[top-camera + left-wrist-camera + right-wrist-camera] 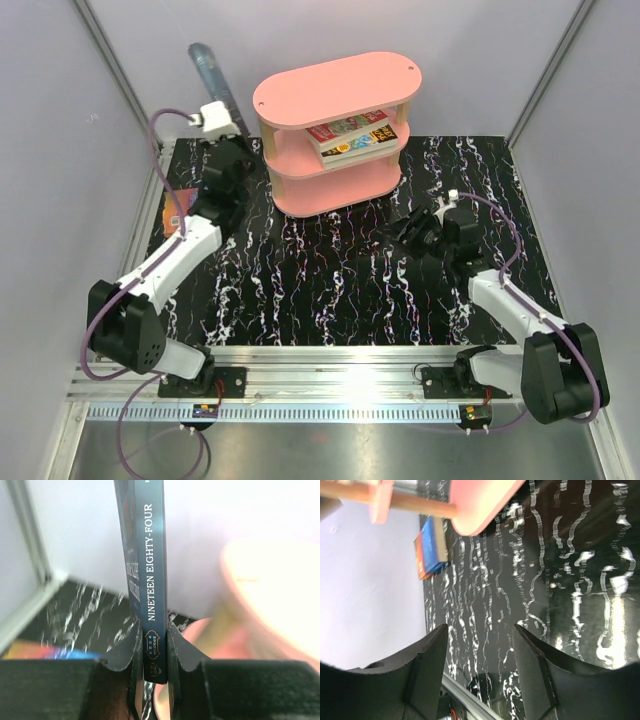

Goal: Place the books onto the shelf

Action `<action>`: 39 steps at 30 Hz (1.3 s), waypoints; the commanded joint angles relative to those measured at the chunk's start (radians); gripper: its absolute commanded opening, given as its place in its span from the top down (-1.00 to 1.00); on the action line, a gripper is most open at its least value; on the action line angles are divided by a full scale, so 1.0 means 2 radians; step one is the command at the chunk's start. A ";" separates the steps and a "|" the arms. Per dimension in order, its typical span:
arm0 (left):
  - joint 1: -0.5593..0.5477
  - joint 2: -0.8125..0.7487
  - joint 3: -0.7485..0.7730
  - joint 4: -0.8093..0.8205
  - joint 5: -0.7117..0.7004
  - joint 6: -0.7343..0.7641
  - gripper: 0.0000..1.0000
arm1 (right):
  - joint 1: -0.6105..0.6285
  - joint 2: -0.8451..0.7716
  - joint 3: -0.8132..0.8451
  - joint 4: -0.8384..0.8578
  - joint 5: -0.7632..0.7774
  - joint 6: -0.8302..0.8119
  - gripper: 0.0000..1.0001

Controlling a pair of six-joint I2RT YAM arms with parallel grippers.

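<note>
The pink shelf (335,95) stands at the back of the mat, with a stack of books (352,138) lying on its middle tier. Left of it, my left gripper (240,140) is shut on the lower end of a dark blue book (215,85), which stands upright. The left wrist view shows its spine (152,580) reading "Nineteen Eighty-Four", pinched between the jaws of the left gripper (153,645), with the shelf (270,595) blurred to the right. My right gripper (405,232) hovers open and empty over the mat, in front of the shelf's right end. Another orange-and-blue book (172,222) lies at the mat's left edge.
The black marbled mat (340,290) covers the table between grey side walls. From the right wrist, the open right gripper (481,630) looks along the mat toward the orange-and-blue book (430,550) and the shelf's bottom board (480,500). A metal rail (340,365) runs along the near edge.
</note>
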 commanded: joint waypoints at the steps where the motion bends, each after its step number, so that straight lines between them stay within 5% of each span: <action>1: -0.052 -0.033 0.036 0.167 -0.099 0.177 1.00 | 0.020 -0.017 0.047 0.017 -0.040 -0.038 -0.24; 12: -0.127 -0.107 -0.071 0.282 -0.155 0.348 1.00 | 0.122 0.024 0.317 -0.145 0.004 -0.175 -0.41; 16: -0.174 -0.107 -0.106 0.343 -0.172 0.404 1.00 | 0.128 0.087 0.490 -0.192 -0.009 -0.198 -0.45; 25: -0.281 0.023 -0.101 0.671 -0.214 0.759 1.00 | 0.196 0.339 0.898 -0.445 -0.022 -0.277 -0.63; 32: -0.318 0.008 -0.136 0.671 -0.215 0.736 1.00 | 0.198 0.380 0.944 -0.505 0.011 -0.312 -0.75; 39: -0.339 0.004 -0.144 0.671 -0.211 0.740 1.00 | 0.198 0.367 0.892 -0.490 0.041 -0.307 -0.77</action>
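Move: The left hand already holds the grey-blue Nineteen Eighty-Four book edge-on by its spine. The middle of the shelf lies about 24 cm to its right, 6 cm ahead and 17 cm below, with the stacked books on it 28 cm right, 4 cm ahead, 14 cm below; the orange and blue books on the table are 12 cm left, 2 cm back and 32 cm down. From the empty right hand the held book is roughly 37 cm left, 23 cm ahead and 16 cm higher. Keeping its pinch on the Nineteen Eighty-Four book, the left hand draws back about 14 cm and goes some 12 cm to the right, in front of the shelf's left end, lifting a little and coming down again, while it rolls some 55 degrees with its left side rising so that the cover turns up. The right hand swings up some 34 cm and left towards that book, then sinks again by about 10 cm, turning counter-clockwise and tipping its fingers up as they open wider, and ends close to the book's right edge with the open fingers to either side of the spine, not closed on it. ##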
